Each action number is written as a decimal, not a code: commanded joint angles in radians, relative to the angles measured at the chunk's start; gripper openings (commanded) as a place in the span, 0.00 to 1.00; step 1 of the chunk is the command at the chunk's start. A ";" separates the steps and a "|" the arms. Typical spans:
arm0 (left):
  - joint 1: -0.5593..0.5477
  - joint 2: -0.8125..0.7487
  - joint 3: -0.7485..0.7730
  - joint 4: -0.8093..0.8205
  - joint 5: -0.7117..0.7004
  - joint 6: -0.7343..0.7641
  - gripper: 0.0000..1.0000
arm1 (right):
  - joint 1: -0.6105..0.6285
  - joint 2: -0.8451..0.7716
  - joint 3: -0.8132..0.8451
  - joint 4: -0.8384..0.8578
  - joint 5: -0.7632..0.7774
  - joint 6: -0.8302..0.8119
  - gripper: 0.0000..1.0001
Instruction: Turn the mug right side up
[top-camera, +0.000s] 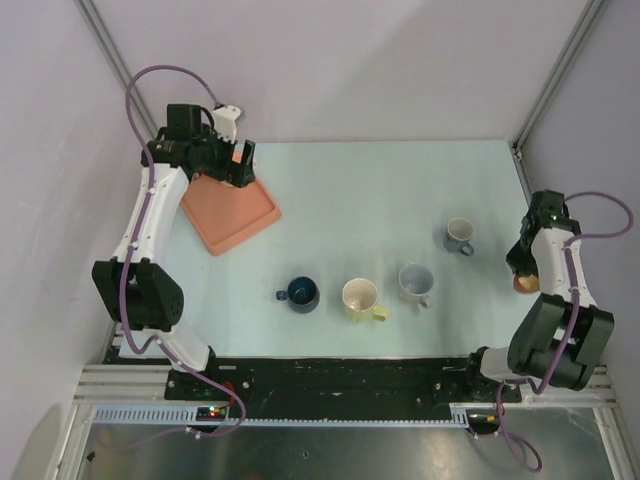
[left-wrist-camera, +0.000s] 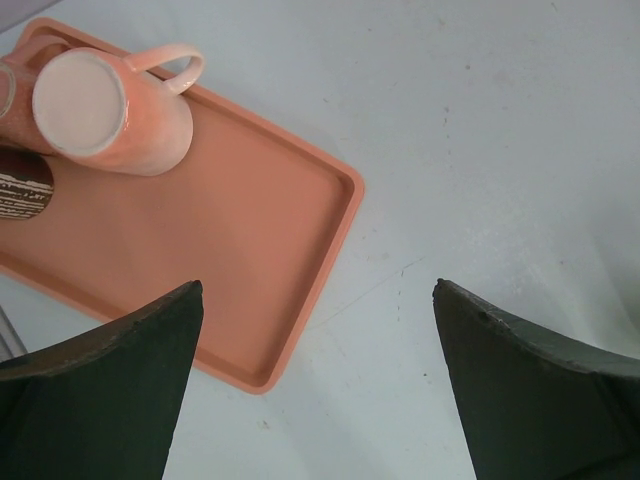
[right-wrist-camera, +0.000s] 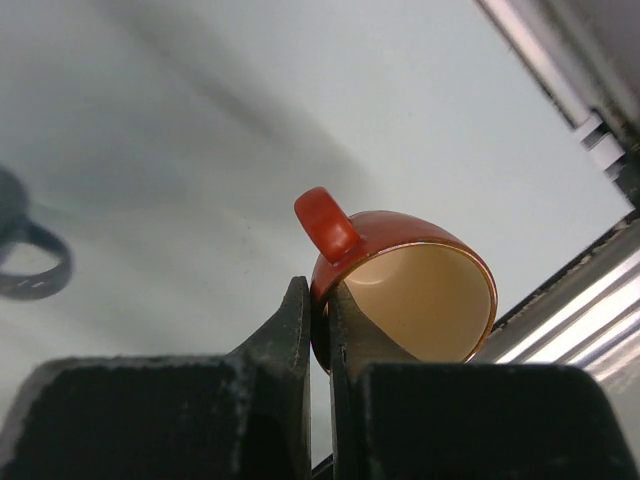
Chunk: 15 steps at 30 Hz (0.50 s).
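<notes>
A red mug (right-wrist-camera: 400, 240) with a cream inside hangs tilted near the table's right edge, its mouth toward the wrist camera and its handle (right-wrist-camera: 326, 224) up. My right gripper (right-wrist-camera: 318, 300) is shut on its rim, one finger inside and one outside. From above the red mug (top-camera: 526, 283) shows only partly under the right gripper (top-camera: 521, 268). A peach mug (left-wrist-camera: 125, 115) stands upside down on the orange tray (left-wrist-camera: 230, 250). My left gripper (left-wrist-camera: 318, 295) is open and holds nothing, over the tray's corner; from above the left gripper (top-camera: 243, 166) is at the far left.
Several mugs stand upright mid-table: dark blue (top-camera: 302, 294), yellow (top-camera: 361, 299), pale grey (top-camera: 416, 283) and grey (top-camera: 459, 235). A brown striped cup (left-wrist-camera: 22, 185) sits beside the peach mug on the tray (top-camera: 235, 225). A metal rail (right-wrist-camera: 590, 300) runs past the table's right edge.
</notes>
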 joint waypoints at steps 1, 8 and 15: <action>0.002 -0.050 -0.011 0.014 -0.037 0.042 1.00 | -0.045 0.042 -0.099 0.176 -0.059 0.051 0.00; 0.004 -0.046 -0.024 0.012 -0.064 0.065 1.00 | -0.063 0.125 -0.204 0.277 -0.133 0.062 0.00; 0.006 0.035 0.010 0.013 -0.109 0.113 1.00 | -0.063 0.095 -0.218 0.270 -0.130 0.045 0.44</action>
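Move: The right hand, gripping the red mug by its rim, goes for the clear table spot about 10 cm below and roughly 1 cm back and 1 cm right. From this hand the small grey mug stands some 12 cm ahead and 11 cm left, and the larger grey mug about 21 cm left and level, both on the table some 9 cm below. From the left hand the spot lies about 60 cm right, 19 cm back and 23 cm below. Right hand lowers the red mug about 8 cm onto the table, then opens its fingers partway at the rim. ##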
